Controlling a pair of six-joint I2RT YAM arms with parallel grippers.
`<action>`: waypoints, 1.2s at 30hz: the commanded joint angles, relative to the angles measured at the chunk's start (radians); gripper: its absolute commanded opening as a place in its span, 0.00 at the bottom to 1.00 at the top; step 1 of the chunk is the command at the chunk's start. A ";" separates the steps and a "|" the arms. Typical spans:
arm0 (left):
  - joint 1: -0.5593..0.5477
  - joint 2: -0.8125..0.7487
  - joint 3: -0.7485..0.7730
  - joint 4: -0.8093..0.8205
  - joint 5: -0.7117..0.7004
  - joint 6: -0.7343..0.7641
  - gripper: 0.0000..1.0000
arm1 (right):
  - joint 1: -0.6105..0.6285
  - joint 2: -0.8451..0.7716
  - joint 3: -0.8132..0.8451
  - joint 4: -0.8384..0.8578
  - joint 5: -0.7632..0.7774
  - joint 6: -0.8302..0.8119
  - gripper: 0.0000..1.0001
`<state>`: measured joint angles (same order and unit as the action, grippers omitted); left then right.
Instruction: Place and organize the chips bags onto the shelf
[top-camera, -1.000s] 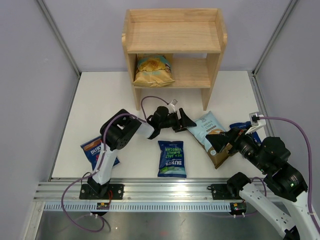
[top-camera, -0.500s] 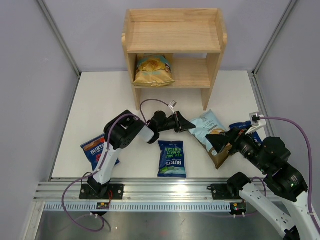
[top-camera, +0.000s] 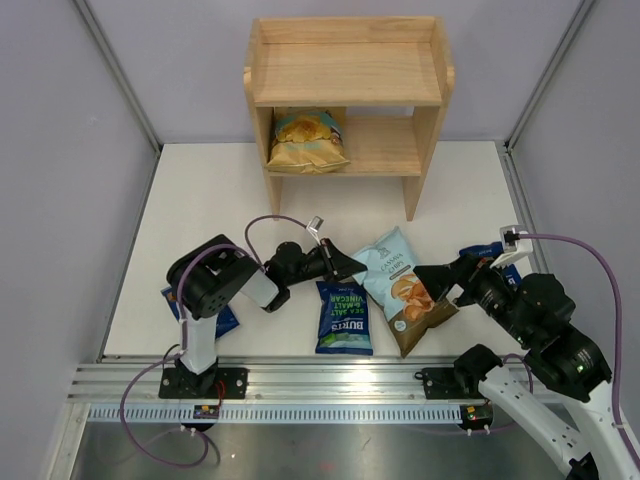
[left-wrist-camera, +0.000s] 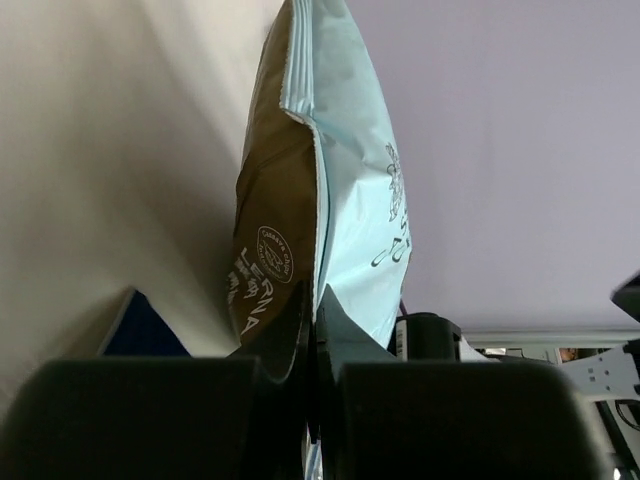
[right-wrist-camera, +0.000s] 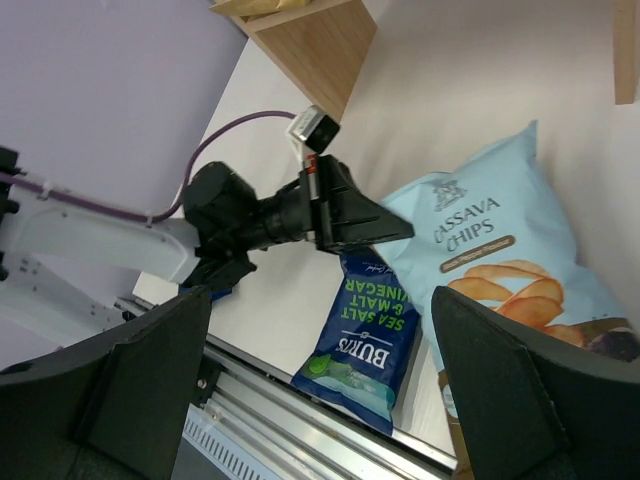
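My left gripper is shut on the edge of the light-blue Cassava Chips bag, which tilts up off the table. In the left wrist view the bag stands edge-on between my closed fingers. My right gripper is open and empty just right of that bag; its view shows the bag and the left gripper. A green-lettered Burts bag lies flat below the left gripper. The yellow Chips bag sits on the lower tier of the wooden shelf.
A Burts bag lies at the left, partly under my left arm. Another dark-blue bag peeks out behind my right arm. The shelf's top tier is bare. An aluminium rail runs along the near table edge.
My left gripper has closed on the Cassava Chips bag and dragged it left and nearer, tilting it up. The left arm has swung left. The right arm has barely moved.
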<state>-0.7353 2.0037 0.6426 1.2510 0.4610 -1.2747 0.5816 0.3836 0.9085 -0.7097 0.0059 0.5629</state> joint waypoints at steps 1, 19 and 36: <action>-0.001 -0.144 -0.056 0.403 -0.082 0.046 0.00 | -0.003 -0.011 -0.002 -0.013 0.089 0.043 0.99; -0.003 -0.680 -0.207 0.176 -0.176 0.069 0.00 | -0.005 -0.287 -0.272 0.200 0.151 0.276 0.99; -0.003 -1.175 0.009 -0.358 -0.314 0.078 0.00 | -0.003 -0.122 -0.560 1.082 -0.421 0.267 0.99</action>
<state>-0.7353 0.8604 0.5766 0.8577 0.1879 -1.1816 0.5816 0.2020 0.3485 0.0734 -0.2626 0.8276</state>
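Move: At the left fingers, still shut on one corner of the cassava chips, the bag's middle lies about 9 cm right, 5 back and 4 below. The free right part of the lower shelf is roughly 25 cm ahead, 2 right, 12 up; the sea salt bag is 10 back, 7 left, 7 below. For the open right hand, the cassava bag is some 6 cm ahead, 2 left, 26 below; the red-blue bag 12 ahead, 24 right, 28 below. Hoisting the cassava bag by its pinched corner, the left hand climbs about 33 cm while drawing left and somewhat back, its fingertips tilting up and the wrist rolling. The right hand, fingers staying wide open, drifts slightly right and down, then swings some 9 cm left towards the lifted bag's lower end, rolling its left side up; no touch can be seen. ##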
